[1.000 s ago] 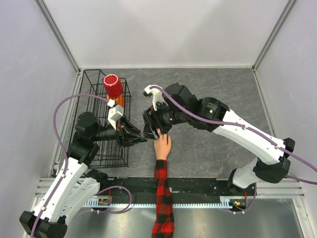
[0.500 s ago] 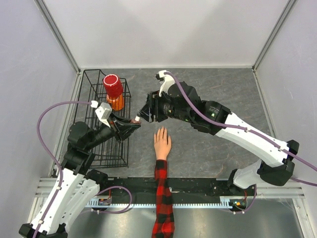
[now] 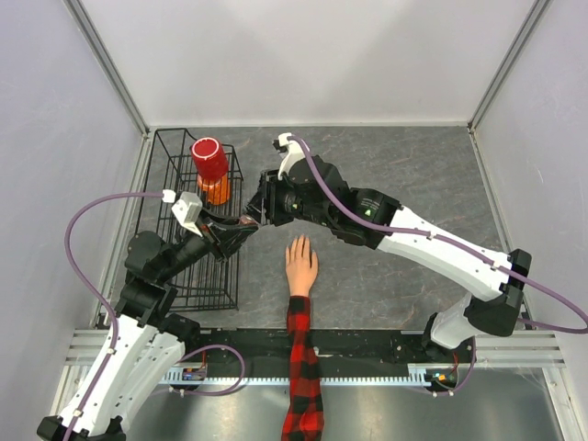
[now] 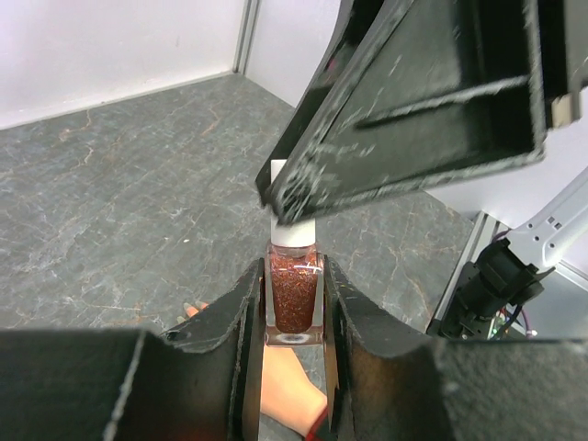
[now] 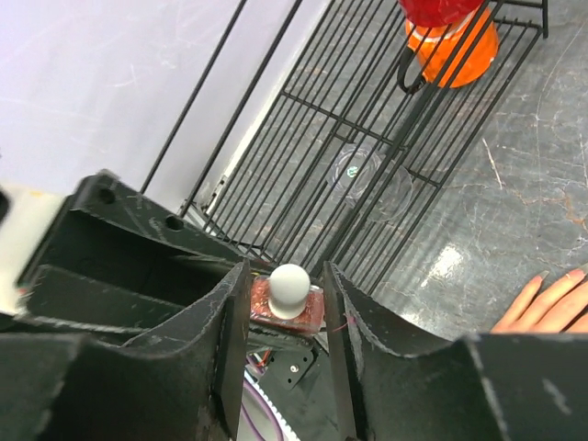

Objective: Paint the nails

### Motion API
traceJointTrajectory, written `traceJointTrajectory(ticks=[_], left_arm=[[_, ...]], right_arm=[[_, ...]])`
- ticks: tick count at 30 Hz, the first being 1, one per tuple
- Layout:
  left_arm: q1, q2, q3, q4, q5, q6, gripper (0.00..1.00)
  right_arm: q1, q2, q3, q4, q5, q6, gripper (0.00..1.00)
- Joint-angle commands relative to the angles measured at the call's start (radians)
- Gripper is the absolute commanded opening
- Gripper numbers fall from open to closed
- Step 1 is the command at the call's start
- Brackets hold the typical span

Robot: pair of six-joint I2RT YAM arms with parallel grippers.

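My left gripper (image 3: 244,225) is shut on a small nail polish bottle (image 4: 294,299) of red glitter, upright, with a white cap (image 4: 292,230). My right gripper (image 5: 285,276) reaches down over it. Its jaws stand on either side of the round cap (image 5: 289,287), with a narrow gap on each side. The peach mannequin hand (image 3: 300,265) lies flat on the table, to the right of and nearer than the bottle. Its nails (image 3: 299,241) point away from the arm bases. The fingertips (image 5: 576,274) also show in the right wrist view.
A black wire basket (image 3: 184,276) stands at the left, just behind my left gripper. At its far end is a red cup (image 3: 209,158) on an orange object (image 3: 217,190). The red-and-black plaid sleeve (image 3: 301,367) runs from the hand across the near rail.
Both grippers have moved away from the hand's fingertips, up and left towards the basket. The right gripper has come over the bottle's cap and its jaws have narrowed.
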Motion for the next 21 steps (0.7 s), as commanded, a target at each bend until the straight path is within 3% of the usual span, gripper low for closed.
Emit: traceJointTrajectory(ticks=[1, 5, 12, 16, 18, 21], left_arm=[[-0.003, -0.011, 0.009, 0.066, -0.024, -0.027, 0.02], [-0.003, -0.011, 0.009, 0.066, -0.020, -0.030, 0.02], [-0.003, -0.002, 0.012, 0.054, -0.008, -0.040, 0.02], [-0.001, 0.030, 0.044, 0.005, 0.014, -0.050, 0.04], [-0.001, 0.050, 0.064, -0.012, 0.012, -0.045, 0.17], [-0.003, 0.059, 0.072, -0.055, 0.020, -0.028, 0.23]], right_arm=[[0.008, 0.008, 0.035, 0.031, 0.026, 0.006, 0.43], [0.009, 0.016, 0.035, 0.034, 0.026, -0.008, 0.35], [0.009, 0.014, 0.023, 0.037, 0.030, -0.056, 0.00], [0.009, 0.013, 0.020, 0.037, 0.009, -0.082, 0.00], [0.009, 0.008, 0.018, 0.037, 0.006, -0.091, 0.00], [0.009, 0.000, 0.020, 0.035, 0.000, -0.106, 0.00]])
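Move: The white cap of the nail polish bottle is practically between the right hand's open fingers, about 1 cm to their left and 1 cm low; the bottle is some 3 cm below the cap. From the left hand, which grips the bottle, the cap is about 3 cm up, 1 cm ahead and 1 cm right. From the right hand, the mannequin hand lies roughly 9 cm right, 3 cm ahead and 32 cm below; the wire rack's middle is 15 cm ahead, 20 cm left, equally low. Down by barely 1 cm, the right hand settles around the cap, then stays almost in place while its fingers close from nearly half open to nearly shut and pinch the cap; at the end it starts to roll a few degrees about its finger line. The left hand holds nearly still, keeping its grip on the bottle's glass. ##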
